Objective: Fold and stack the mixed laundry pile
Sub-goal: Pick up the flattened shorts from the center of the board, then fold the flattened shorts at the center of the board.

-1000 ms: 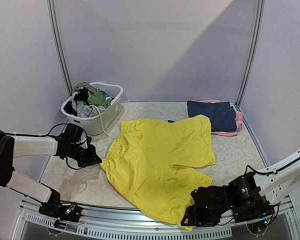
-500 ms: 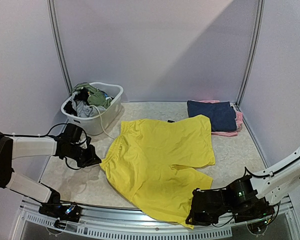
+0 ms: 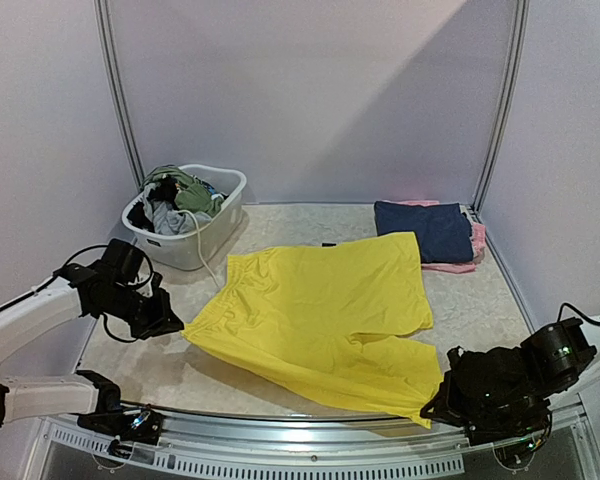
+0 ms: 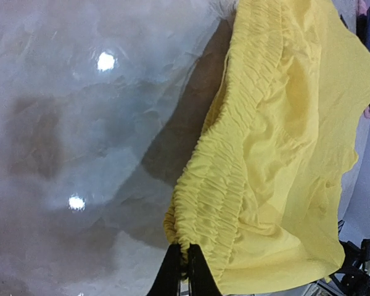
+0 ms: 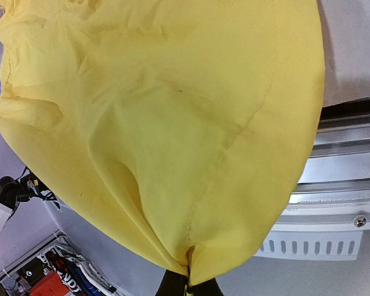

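Bright yellow shorts [image 3: 325, 310] lie stretched across the middle of the table. My left gripper [image 3: 172, 325] is shut on the gathered waistband at the shorts' left corner [image 4: 197, 234], pinching it between the black fingers [image 4: 184, 271]. My right gripper [image 3: 435, 412] is shut on the hem of a leg at the front right [image 5: 191, 271], holding it over the table's front rail. The rest of the laundry pile [image 3: 175, 198], with green, grey and black pieces, sits in the white tub [image 3: 212, 232] at the back left.
A folded navy garment [image 3: 425, 230] lies on a pink one [image 3: 472, 252] at the back right. The metal front rail [image 3: 280, 440] runs along the near edge; it also shows in the right wrist view [image 5: 345, 185]. Walls close in the left, back and right.
Both grippers have pulled apart with the shorts: the left went left and nearer, the right moved right. The shorts are now stretched flatter and wider, and have shifted toward the front.
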You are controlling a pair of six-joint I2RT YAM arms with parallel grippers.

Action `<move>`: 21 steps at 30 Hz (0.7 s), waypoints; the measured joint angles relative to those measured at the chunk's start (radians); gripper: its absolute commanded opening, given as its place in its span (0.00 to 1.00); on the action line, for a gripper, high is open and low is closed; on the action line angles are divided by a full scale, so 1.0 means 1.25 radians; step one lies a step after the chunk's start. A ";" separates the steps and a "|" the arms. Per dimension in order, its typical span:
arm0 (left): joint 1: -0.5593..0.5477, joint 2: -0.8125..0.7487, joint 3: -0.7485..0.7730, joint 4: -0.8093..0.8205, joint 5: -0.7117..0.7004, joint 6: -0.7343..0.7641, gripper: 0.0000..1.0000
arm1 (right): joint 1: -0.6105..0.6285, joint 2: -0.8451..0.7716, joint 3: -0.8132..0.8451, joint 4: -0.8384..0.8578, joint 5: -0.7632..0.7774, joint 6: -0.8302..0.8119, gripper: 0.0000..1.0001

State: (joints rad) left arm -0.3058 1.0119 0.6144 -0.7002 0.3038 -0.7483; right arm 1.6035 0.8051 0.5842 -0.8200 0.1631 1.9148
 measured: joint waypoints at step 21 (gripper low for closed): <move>-0.018 -0.152 0.187 -0.486 -0.067 -0.113 0.00 | -0.070 0.211 0.250 -0.164 0.081 -0.087 0.00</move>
State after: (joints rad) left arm -0.3283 0.8223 0.8482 -1.3071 0.2195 -0.8898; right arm 1.5154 1.0695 0.8963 -1.0245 0.2642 1.8061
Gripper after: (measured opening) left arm 0.049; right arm 0.016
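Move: The left hand pinches the near waistband corner of the yellow shorts. Their middle lies about 29 cm to its right, 5 cm ahead and 5 cm below. The laundry basket stands roughly 35 cm ahead of that hand and 5 cm to its left, at about its height. The right hand pinches the near leg-hem corner, with the shorts' middle about 24 cm ahead, 22 cm left and 5 cm below. The navy stack sits some 50 cm ahead of it, 8 cm right and 5 cm below. Both hands keep their pinch on the near corners of the shorts. The left draws its waistband corner back towards the base by about 8 cm while lifting it and carrying it outward to the left, its wrist tilting some 10 degrees. The right at first barely moves, then raises its hem corner about 4 cm and carries it forward by as much, tilting as well, after an early drift of a few centimetres left. ##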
